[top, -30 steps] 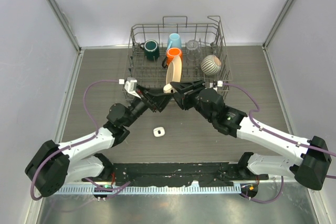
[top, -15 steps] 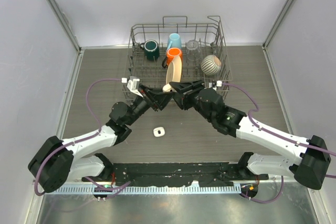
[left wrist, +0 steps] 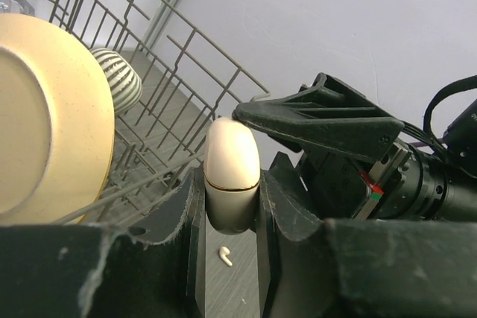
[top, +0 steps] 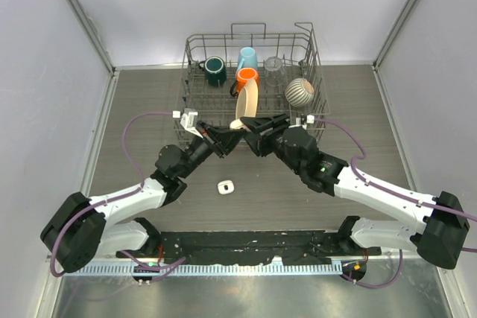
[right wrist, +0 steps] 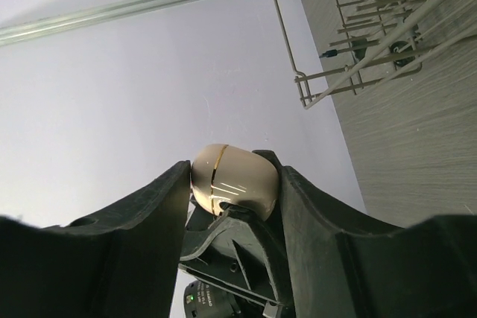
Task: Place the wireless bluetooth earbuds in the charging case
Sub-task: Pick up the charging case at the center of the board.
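Note:
A white egg-shaped charging case (left wrist: 232, 173) with its lid down hangs in the air just in front of the dish rack, and both grippers are at it. My left gripper (left wrist: 232, 210) is shut on its lower half. My right gripper (right wrist: 232, 184) is opening around the same case (right wrist: 235, 180) from the other side, and one of its fingers (left wrist: 320, 121) reaches over the top. From above, the two grippers (top: 232, 138) (top: 251, 129) meet at the case (top: 240, 127). One white earbud (left wrist: 223, 256) lies on the table below. Any other earbuds are out of view.
The wire dish rack (top: 195, 102) stands right behind the grippers, holding a green mug (top: 215, 71), a blue mug (top: 247, 58), an orange mug (top: 247, 76), a cream plate (top: 247, 102) and a striped bowl (top: 299, 92). A small white square object (top: 225, 186) lies on the table.
My left gripper has moved in slightly towards the right one and shut on the charging case. The right gripper is opening to let go and has hardly moved.

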{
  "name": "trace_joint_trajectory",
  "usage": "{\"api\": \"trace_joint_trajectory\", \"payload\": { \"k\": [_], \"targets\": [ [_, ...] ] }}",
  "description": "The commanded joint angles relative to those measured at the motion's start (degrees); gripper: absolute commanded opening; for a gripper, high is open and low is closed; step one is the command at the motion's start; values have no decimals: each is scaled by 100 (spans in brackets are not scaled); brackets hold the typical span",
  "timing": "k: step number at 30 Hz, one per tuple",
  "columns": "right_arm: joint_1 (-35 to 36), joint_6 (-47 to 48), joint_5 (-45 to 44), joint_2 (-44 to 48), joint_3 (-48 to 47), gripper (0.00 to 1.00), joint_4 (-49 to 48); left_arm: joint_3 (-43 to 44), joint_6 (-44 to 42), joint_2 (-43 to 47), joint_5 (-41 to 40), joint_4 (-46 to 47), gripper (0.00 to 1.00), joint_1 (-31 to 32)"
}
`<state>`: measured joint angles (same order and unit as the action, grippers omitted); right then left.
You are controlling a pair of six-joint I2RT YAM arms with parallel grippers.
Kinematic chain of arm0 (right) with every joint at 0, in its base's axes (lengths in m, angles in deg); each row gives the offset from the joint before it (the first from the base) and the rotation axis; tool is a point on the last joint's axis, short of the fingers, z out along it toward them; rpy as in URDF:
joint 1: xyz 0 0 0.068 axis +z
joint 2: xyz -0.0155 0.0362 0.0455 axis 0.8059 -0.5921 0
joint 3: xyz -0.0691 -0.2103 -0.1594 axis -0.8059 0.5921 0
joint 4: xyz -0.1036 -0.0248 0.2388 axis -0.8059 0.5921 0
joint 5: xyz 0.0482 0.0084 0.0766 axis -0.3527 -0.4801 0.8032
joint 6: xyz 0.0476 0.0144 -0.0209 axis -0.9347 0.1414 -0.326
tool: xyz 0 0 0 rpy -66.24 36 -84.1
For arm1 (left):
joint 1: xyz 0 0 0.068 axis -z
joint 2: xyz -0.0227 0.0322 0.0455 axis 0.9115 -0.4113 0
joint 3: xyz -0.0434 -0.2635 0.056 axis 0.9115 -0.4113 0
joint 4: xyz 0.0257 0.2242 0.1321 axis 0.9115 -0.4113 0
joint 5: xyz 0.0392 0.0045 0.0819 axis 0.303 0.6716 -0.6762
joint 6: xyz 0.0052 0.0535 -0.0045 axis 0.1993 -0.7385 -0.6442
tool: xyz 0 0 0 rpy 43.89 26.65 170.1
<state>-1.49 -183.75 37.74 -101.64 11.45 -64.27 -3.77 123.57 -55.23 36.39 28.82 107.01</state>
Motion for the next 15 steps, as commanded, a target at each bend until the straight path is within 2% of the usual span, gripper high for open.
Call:
{"api": "trace_joint_trajectory", "payload": {
  "k": [1, 2, 3, 6, 10, 11, 12, 15],
  "targets": [
    [0, 603, 133, 243, 91, 61, -439, -108, 67, 279, 3, 324, 0, -104],
    [-69, 779, 169, 331, 91, 77, -422, -169, 67, 332, 159, 307, 0, -139],
    [-122, 972, 221, 375, 47, 82, -404, -178, 67, 393, 274, 211, 0, -183],
    [-464, 1754, 546, 481, -189, 83, -114, -187, 41, 665, 941, -52, 0, -455],
    [-1264, 2800, 2221, 227, -629, 84, 97, -152, -12, 1052, 2162, -510, 0, -1095],
    [-1439, 2994, 3035, 131, -717, 84, 219, -91, -73, 1227, 2417, -624, 0, -1228],
    [-1537, 3083, 3408, -62, -822, 84, 194, -64, -126, 1307, 2933, -842, 0, -1351],
    [-1661, 3110, 4491, -309, -876, 84, -218, 41, -372, 1571, 3499, -1204, 0, -1703]
  ]
}}
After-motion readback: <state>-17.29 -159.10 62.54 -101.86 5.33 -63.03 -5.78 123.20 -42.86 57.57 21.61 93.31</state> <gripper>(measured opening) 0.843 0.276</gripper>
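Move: The cream charging case sits at both hands' fingertips, its middle about 1 cm ahead and 1 cm right of my left hand point, and 1 cm ahead and 1 cm left of my right. From either hand, the standing cream plate is roughly 14 cm ahead, 3 cm right and 14 cm down, while the white charging case on the board lies some 6 cm back, 4 cm left and 27 cm down. I open my right fingers to let go of the cream charging case while my left keeps its pinch on it. Then I draw my left hand about 5 cm left, easing back and a little up, as the right backs off to its right, then swings forward and up about 3 cm, tipping its fingers upward as it turns counter-clockwise. ##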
